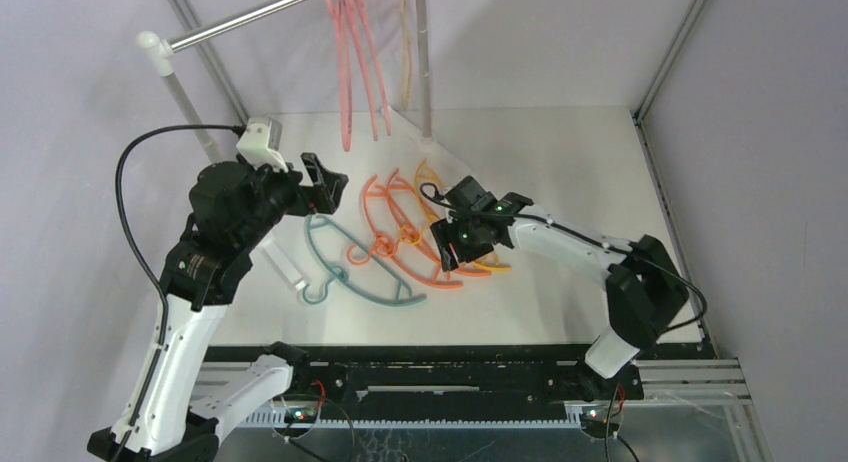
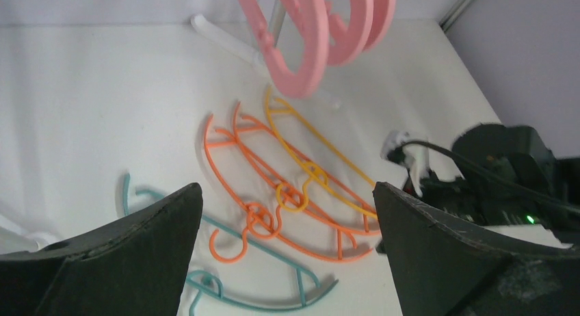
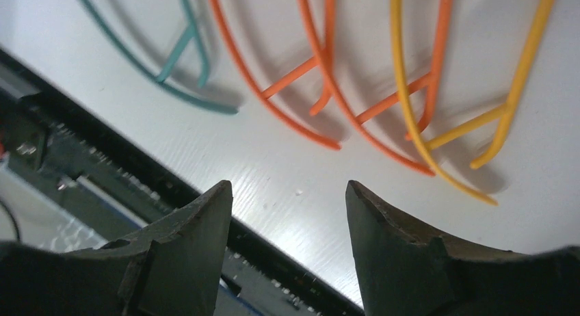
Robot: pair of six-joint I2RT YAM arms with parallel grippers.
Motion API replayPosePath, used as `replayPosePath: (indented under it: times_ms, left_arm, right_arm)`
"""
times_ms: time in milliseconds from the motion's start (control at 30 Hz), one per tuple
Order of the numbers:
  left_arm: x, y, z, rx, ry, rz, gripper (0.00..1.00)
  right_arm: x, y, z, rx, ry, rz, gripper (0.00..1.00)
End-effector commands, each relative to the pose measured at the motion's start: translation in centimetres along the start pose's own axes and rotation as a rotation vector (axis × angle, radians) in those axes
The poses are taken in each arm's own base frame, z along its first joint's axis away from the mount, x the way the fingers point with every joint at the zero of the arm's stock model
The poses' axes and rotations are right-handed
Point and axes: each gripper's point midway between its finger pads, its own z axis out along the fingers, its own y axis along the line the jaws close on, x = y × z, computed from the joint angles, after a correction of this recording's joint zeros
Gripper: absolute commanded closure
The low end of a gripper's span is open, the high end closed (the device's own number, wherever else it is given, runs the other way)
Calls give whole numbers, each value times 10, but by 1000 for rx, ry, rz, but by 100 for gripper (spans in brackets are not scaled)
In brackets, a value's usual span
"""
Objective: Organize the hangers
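Several pink hangers [image 1: 350,62] and a beige hanger [image 1: 405,42] hang from the silver rail [image 1: 250,17]. On the table lie a teal hanger [image 1: 395,300], two orange hangers [image 1: 385,244] and a yellow-orange hanger [image 1: 432,174], overlapping. My left gripper [image 1: 325,187] is open and empty, raised left of the pile. Its view [image 2: 287,213] shows the orange hangers [image 2: 273,186], the teal one [image 2: 273,261] and the pink ones [image 2: 301,49]. My right gripper [image 1: 455,262] is open and empty, low over the pile's right ends. Its view [image 3: 287,193] shows orange [image 3: 273,90], yellow-orange [image 3: 410,111] and teal [image 3: 157,70] bars.
A white block [image 1: 283,265] lies on the table left of the teal hanger. The rail's white posts [image 1: 170,77] stand at the back left and the back middle. The table's near edge [image 3: 137,165] lies well away from my right fingertips. The right arm [image 2: 492,179] shows in the left wrist view.
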Motion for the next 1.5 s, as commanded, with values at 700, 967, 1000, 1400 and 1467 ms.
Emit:
replayPosePath:
  times_ms: [700,967,1000,1400,1467]
  left_arm:
    - [98,16,-19,-22,118,-153,1]
    - [108,17,-15,-24,130,-185,0]
    - [109,17,-16,-25,131,-186,1]
    - [125,12,-26,26,158,-173,1]
    - [128,8,-27,56,152,-174,0]
  right_arm:
    - [-86,-67,104,214,-33,-61,43]
    - [-68,-68,114,256,-4,-71,59]
    - [-65,-68,115,256,0,-70,61]
    - [-84,-28,78,51,-79,0,87]
    - [-97,-10,55,-36,-123,24,87]
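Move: From the right hand the yellow hanger's middle lies about 13 cm ahead, 1 cm left and 9 cm below. At the same depth, the inner orange hanger is about 11 cm ahead and 5 cm left, the outer orange one some 8 cm ahead and 10 cm left, the teal one roughly 3 cm ahead and 19 cm left. From the left hand the yellow hanger is about 12 cm ahead, 20 cm right and 37 cm down. Reach the right gripper forward about 12 cm and down 9, drifting slightly left, onto the yellow hanger; close the fingers on its hook-side bar, just on the base side of the neck, and draw back some 2 cm, rising slightly as the grip shuts. Meanwhile sink the open, empty left gripper some 12 cm and back 5, tipping its fingers downward. ##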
